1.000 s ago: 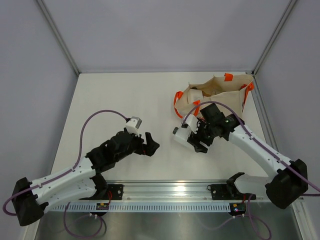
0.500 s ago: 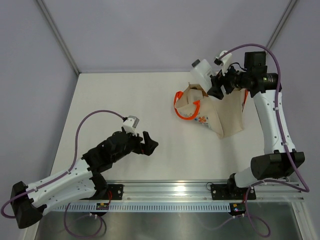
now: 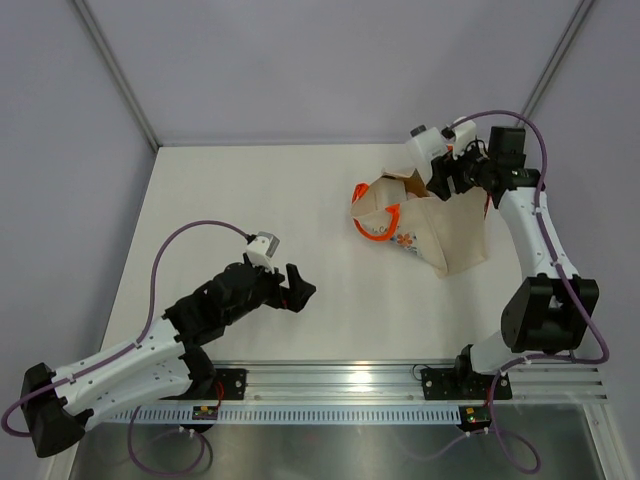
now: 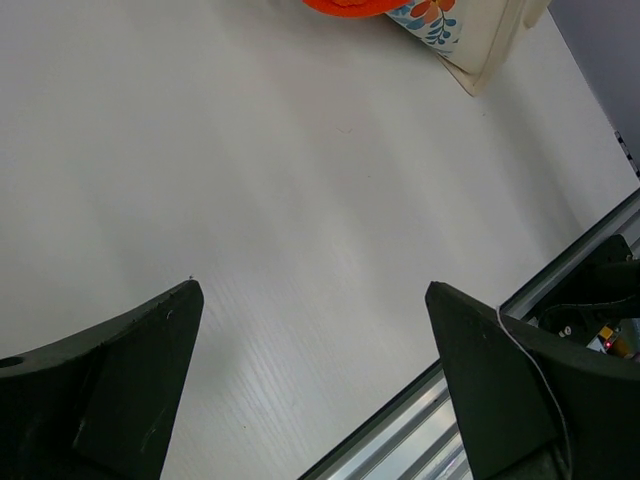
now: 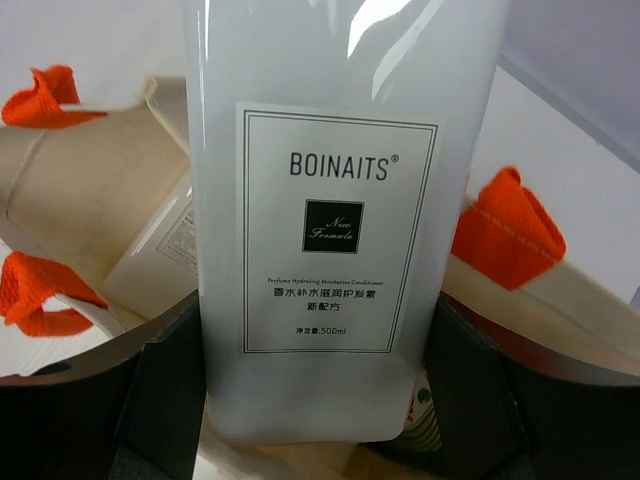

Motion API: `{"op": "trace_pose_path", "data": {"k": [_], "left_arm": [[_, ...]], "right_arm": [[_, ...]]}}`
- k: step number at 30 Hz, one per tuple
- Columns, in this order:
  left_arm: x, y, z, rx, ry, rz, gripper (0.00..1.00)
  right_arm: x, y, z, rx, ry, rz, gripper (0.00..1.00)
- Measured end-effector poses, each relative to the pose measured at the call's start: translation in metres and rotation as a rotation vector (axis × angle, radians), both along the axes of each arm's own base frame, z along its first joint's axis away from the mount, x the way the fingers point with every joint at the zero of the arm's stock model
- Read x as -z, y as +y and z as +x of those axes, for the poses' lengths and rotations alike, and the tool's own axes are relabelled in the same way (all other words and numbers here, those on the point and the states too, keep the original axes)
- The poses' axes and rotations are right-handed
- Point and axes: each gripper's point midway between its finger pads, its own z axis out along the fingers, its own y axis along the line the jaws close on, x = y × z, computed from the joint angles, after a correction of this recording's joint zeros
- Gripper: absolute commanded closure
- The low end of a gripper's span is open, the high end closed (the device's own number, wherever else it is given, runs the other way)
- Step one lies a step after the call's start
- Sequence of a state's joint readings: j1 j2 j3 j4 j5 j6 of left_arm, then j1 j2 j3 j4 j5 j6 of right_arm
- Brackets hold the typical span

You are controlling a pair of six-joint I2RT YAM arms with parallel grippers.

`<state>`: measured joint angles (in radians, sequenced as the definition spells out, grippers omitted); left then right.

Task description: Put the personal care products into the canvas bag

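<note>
My right gripper is shut on the flat white rectangular bottle, gripping its lower end while its cap points away. The bottle hangs over the open mouth of the canvas bag at the back right of the table. The bag is beige, with orange handles and a floral print. Inside it, beneath the bottle, lies a cream container, with a bit of green packaging beside it. My left gripper stands open above bare table at the front left, holding nothing.
A metal rail runs along the near edge by the arm bases. Grey walls close the table in at the back and sides. The bag's lower corner shows at the top of the left wrist view.
My right arm has lifted the white bottle from low in front of the bag to above its mouth, then lowered it slightly. The bag has shifted a little. The left arm barely moved.
</note>
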<state>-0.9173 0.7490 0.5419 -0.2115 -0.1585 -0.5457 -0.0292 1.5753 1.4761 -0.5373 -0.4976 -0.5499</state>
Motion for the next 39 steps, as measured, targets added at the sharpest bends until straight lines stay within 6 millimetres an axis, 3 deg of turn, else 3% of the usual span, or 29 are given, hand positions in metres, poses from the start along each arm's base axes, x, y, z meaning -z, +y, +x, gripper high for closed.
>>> {"op": "trace_pose_path", "data": {"k": [5, 11, 18, 21, 22, 25, 30, 39], "left_arm": [[0.000, 0.000, 0.000, 0.006, -0.008, 0.009, 0.01], [0.005, -0.001, 0.001, 0.013, 0.001, 0.024, 0.01], [0.003, -0.002, -0.001, 0.021, -0.005, 0.016, 0.01], [0.001, -0.002, -0.001, 0.022, -0.008, 0.013, 0.01], [0.001, -0.002, -0.001, 0.022, -0.009, 0.013, 0.01], [0.002, -0.001, -0.001, 0.024, -0.009, 0.016, 0.01], [0.002, 0.000, -0.001, 0.025, -0.012, 0.021, 0.01], [0.002, 0.001, -0.002, 0.028, -0.015, 0.026, 0.01]], "right_arm": [[0.006, -0.027, -0.042, 0.049, -0.010, -0.008, 1.00], [-0.002, -0.029, -0.071, 0.047, -0.058, -0.028, 1.00], [0.011, -0.039, -0.065, 0.096, -0.031, -0.045, 1.00], [0.018, -0.044, -0.055, 0.114, 0.000, -0.059, 0.89], [0.019, -0.046, -0.050, 0.118, 0.007, -0.065, 0.79], [0.023, -0.050, -0.037, 0.112, 0.048, -0.082, 0.59], [0.028, -0.052, -0.031, 0.074, 0.082, -0.119, 0.55], [0.023, -0.035, -0.062, -0.108, -0.107, -0.197, 0.59]]}}
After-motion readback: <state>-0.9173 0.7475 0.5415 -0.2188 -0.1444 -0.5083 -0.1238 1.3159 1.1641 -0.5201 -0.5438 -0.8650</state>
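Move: The right hand holds the white conditioner bottle high over the canvas bag; the middle of the bag's mouth lies about 4 cm back and 1 cm left of the hand, some 8 cm below. Inside the bag, another white bottle sits roughly 9 cm left, 5 cm back and 12 cm below. The near orange handle is about 13 cm back and 13 cm left, 12 cm below. From the left hand the mouth is about 24 cm ahead and 30 cm right, about level. Back and to the right first, about 7 cm back over the bag's mouth, the right hand takes the conditioner bottle; then it swings some 4 cm forward while sinking 2–3 cm and finally draws back again about 3 cm. Towards the end the wrist rolls roughly 10 degrees, left side down, the fingers keeping their hold on the bottle. ##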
